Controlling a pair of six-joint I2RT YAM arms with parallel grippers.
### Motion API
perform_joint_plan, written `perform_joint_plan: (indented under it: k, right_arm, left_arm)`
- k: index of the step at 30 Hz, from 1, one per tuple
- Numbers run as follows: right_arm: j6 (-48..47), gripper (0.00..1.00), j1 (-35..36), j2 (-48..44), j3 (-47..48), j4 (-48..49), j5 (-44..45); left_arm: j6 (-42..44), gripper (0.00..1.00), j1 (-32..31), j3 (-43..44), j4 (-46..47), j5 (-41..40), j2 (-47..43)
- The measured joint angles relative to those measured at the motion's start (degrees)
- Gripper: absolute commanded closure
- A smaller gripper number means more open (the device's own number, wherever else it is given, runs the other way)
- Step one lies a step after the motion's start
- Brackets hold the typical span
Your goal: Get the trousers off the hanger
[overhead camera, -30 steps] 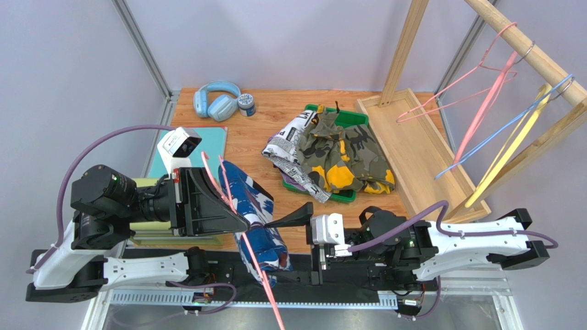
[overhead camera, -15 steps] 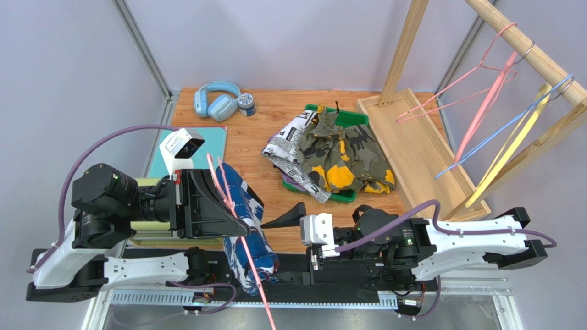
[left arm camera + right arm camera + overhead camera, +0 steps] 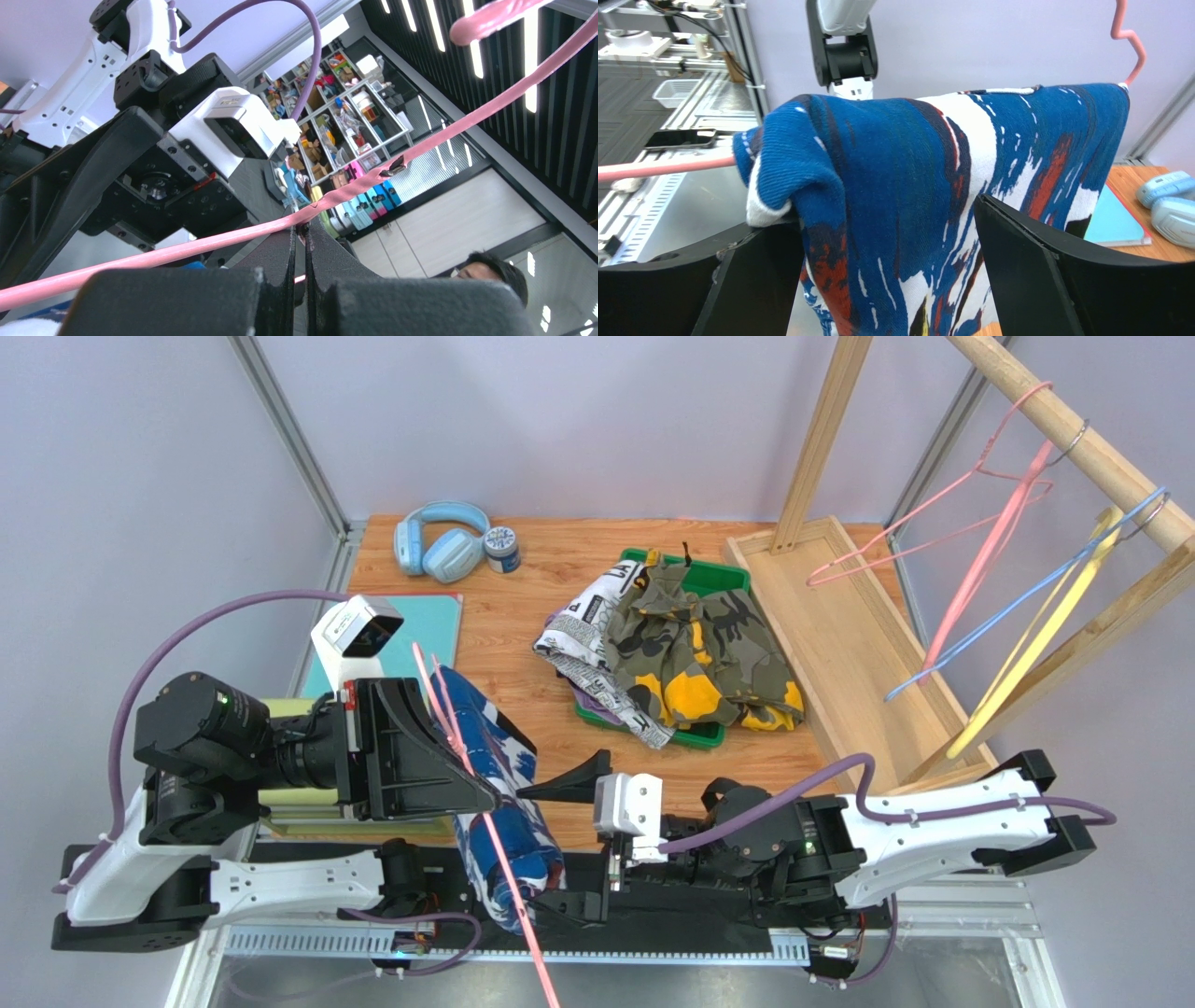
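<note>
The blue-white-red print trousers (image 3: pixel 501 773) hang folded over a pink hanger (image 3: pixel 514 920) near the table's front edge. My left gripper (image 3: pixel 490 787) is shut on the hanger's wire (image 3: pixel 210 241), which crosses right above its closed tips (image 3: pixel 300 227). My right gripper (image 3: pixel 550 843) is open, its two black fingers standing on either side of the hanging trousers (image 3: pixel 913 189). The cloth fills the gap in the right wrist view (image 3: pixel 878 217), and the jaws are apart from it on the right side. A pile of camouflage trousers (image 3: pixel 694 651) and newsprint trousers (image 3: pixel 582 633) lies mid-table.
The pile rests on a green tray (image 3: pixel 732 576). Blue headphones (image 3: pixel 439 539) and a small jar (image 3: pixel 502 548) sit at the back left, a teal book (image 3: pixel 429 623) beside my left arm. A wooden rack (image 3: pixel 842 637) at right carries pink (image 3: pixel 982 532), blue and yellow hangers.
My right gripper has slid left and now straddles the hanging trousers. The left gripper with the hanger and trousers shifted slightly left and toward the front edge.
</note>
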Motion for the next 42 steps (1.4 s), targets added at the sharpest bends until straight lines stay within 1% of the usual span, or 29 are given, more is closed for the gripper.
perform_joint_plan:
  k: [2, 3, 4, 5, 6, 7, 9, 10, 11, 16, 19, 24, 27, 30, 33, 38, 42]
  right_arm:
    - [-0.2, 0.21, 0.46, 1.11, 0.15, 0.59, 2.45]
    - [-0.31, 0.28, 0.52, 1.7, 0.26, 0.74, 3.34]
    - [-0.42, 0.49, 0.52, 2.23, 0.44, 0.94, 4.02]
    - [-0.7, 0.61, 0.52, 2.64, 0.61, 1.01, 4.46]
    - [-0.83, 0.69, 0.55, 2.97, 0.7, 1.38, 4.74]
    - [-1.2, 0.77, 0.63, 3.15, 0.7, 1.79, 4.98]
    - [-2.01, 0.87, 0.76, 3.23, 0.9, 2.01, 5.27]
    - [-2.21, 0.96, 0.79, 3.28, 1.16, 1.84, 5.35]
    - [-2.29, 1.0, 0.79, 3.37, 1.66, 1.57, 5.38]
    - [-2.82, 1.0, 0.85, 3.41, 3.37, -0.74, 5.51]
    - [-2.86, 1.0, 0.9, 3.41, 4.2, -2.64, 7.19]
    - [-3.5, 1.0, 2.05, 3.76, 7.5, -7.02, 12.09]
    - [-5.35, 1.0, 4.5, 5.27, 10.05, -8.66, 16.68]
    - [-8.35, 1.0, 8.15, 9.01, 13.14, -8.59, 22.58]
    - [-11.02, 1.0, 10.67, 12.98, 15.1, -8.02, 27.17]
    - [-15.17, 1.0, 11.61, 16.87, 15.26, -4.61, 32.83]
    - [-17.97, 1.0, 11.56, 16.96, 15.23, -1.7, 35.45]
  left_arm:
    - [-0.02, 1.0, 0.0, -0.02, 0.0, 0.46, 0.07]
    - [-0.02, 1.0, 0.0, -0.02, 0.0, 0.7, 0.07]
    - [0.0, 1.0, 0.0, -0.02, -0.02, 0.87, 0.07]
    - [0.04, 1.0, 0.0, -0.02, -0.02, 1.03, 0.07]
    - [0.2, 1.0, 0.0, -0.02, -0.02, 1.07, 0.07]
    - [0.33, 1.0, 0.02, -0.02, -0.02, 1.05, 0.04]
    - [0.72, 1.0, 0.13, -0.04, 0.0, 0.94, -0.11]
    - [0.9, 1.0, 0.17, -0.04, -0.02, 0.85, -0.33]
    - [1.07, 1.0, 0.22, -0.02, -0.15, 0.74, -0.61]
    - [1.79, 1.0, 0.22, -0.02, -2.21, -0.98, -3.82]
    - [2.6, 1.0, 0.22, -0.13, -4.81, -2.75, -6.29]
    - [3.06, 1.0, 0.22, -1.86, -8.87, -6.25, -10.58]
    - [2.99, 1.0, 0.22, -3.32, -11.87, -8.9, -13.4]
    - [2.95, 1.0, 0.22, -4.17, -13.81, -11.19, -15.8]
    - [2.71, 1.0, 0.22, -5.4, -13.77, -11.67, -18.03]
    - [2.73, 1.0, 0.22, -5.44, -14.93, -11.74, -18.34]
    - [2.73, 1.0, 0.22, -5.38, -15.58, -12.72, -18.32]
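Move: The right hand is open around the patterned trousers: their middle is about 4 cm ahead and 3 cm to its left, roughly level. The heaped green basket stands some 38 cm ahead, 17 cm right and 36 cm below this hand. From the left hand, which already pinches the pink hanger, the trousers hang about 12 cm below and 3 cm back; the yellow-green box is about 23 cm ahead, 28 cm left and 45 cm down. Leftward goes the left hand, about 8 cm and then also 5 cm down, keeping its pinch on the pink hanger and carrying it to the box side. The right hand first shuts from nearly wide open, pinching the trousers' near part, then follows some 3 cm left, swinging clockwise about 25 degrees while rolling and dipping its fingertips slightly. ##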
